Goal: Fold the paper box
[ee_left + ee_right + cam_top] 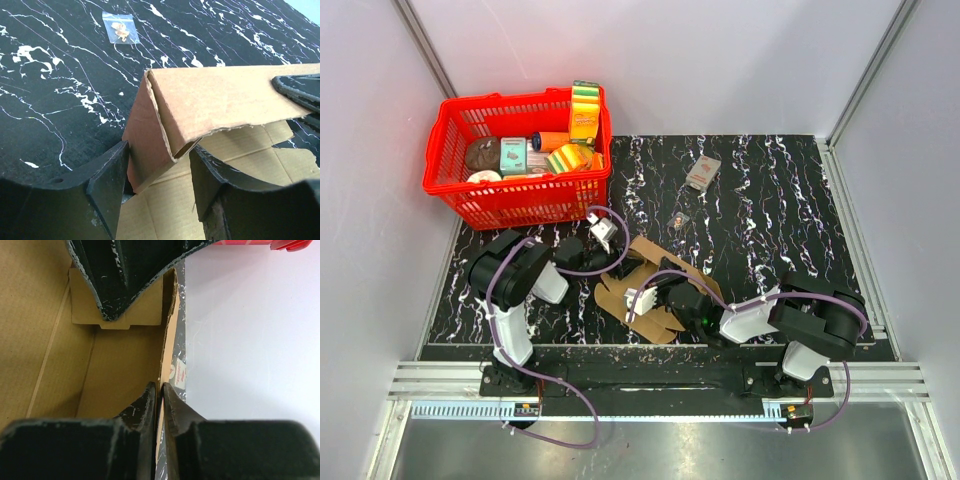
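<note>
The paper box (658,268) is a brown cardboard sheet, partly folded, lying on the black marbled table between the two arms. My left gripper (604,238) reaches it from the left. In the left wrist view its jaws (159,150) straddle a doubled-over wall of the paper box (215,100), and the fold fills the gap between both fingers. My right gripper (642,298) comes in from the right. In the right wrist view it (160,386) pinches a thin upright wall of the paper box (120,365) edge-on. The left gripper's fingers (120,280) show at the far end of that wall.
A red basket (530,202) full of packaged goods stands at the back left. A small grey-and-red packet (702,172) lies at the back centre. A small clear bag (680,218) (120,27) lies just beyond the box. White walls enclose the table on three sides.
</note>
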Action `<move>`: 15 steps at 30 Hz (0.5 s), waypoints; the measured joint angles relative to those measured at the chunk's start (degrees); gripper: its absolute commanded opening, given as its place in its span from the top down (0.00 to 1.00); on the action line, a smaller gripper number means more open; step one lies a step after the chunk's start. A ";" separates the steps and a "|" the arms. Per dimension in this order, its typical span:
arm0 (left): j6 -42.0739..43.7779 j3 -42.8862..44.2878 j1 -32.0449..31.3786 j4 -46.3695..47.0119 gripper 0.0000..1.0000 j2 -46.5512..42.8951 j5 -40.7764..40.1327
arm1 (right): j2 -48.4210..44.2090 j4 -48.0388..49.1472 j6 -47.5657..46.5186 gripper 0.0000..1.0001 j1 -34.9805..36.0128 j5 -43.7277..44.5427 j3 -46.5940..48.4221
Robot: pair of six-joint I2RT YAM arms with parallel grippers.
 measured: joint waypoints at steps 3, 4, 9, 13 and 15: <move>0.28 0.00 -0.35 0.00 0.51 -0.31 -1.14 | 0.04 0.00 0.17 0.84 0.22 0.02 0.00; 0.42 0.02 -0.42 0.00 0.53 -0.31 -1.55 | 0.07 0.02 0.26 0.84 0.31 0.00 0.00; 1.22 0.02 -1.20 -0.04 0.61 -0.31 -3.80 | 0.26 0.44 0.68 0.83 0.59 0.04 -0.04; 2.34 0.20 -1.95 -0.24 0.66 -0.31 -5.64 | 0.50 0.96 0.98 0.83 0.61 0.50 -0.13; 2.95 0.39 -2.34 -0.39 0.68 -0.31 -6.51 | 0.74 1.29 1.29 0.82 0.63 0.98 -0.20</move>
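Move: The end flap at the paper box's raised left corner already stands between the left gripper's open fingers, its middle about 2 cm ahead and 1 cm right of the hand point, nearly level. The raised long wall, pinched by the right gripper, has its middle some 8 cm right and level ahead, 1 cm higher; the small plastic bag lies about 10 cm ahead, 9 cm right and 5 cm below. From the right hand, that flap is roughly 4 cm ahead and 8 cm left. Ease the left gripper about 1 cm forward, towards the end flap, while turning it some 5 degrees counter-clockwise, and close the fingers part-way around the flap, one outside the box, the other inside, so the inner finger comes up to the corner edge. Keep the right gripper nearly still, holding its pinch on the raised wall. ##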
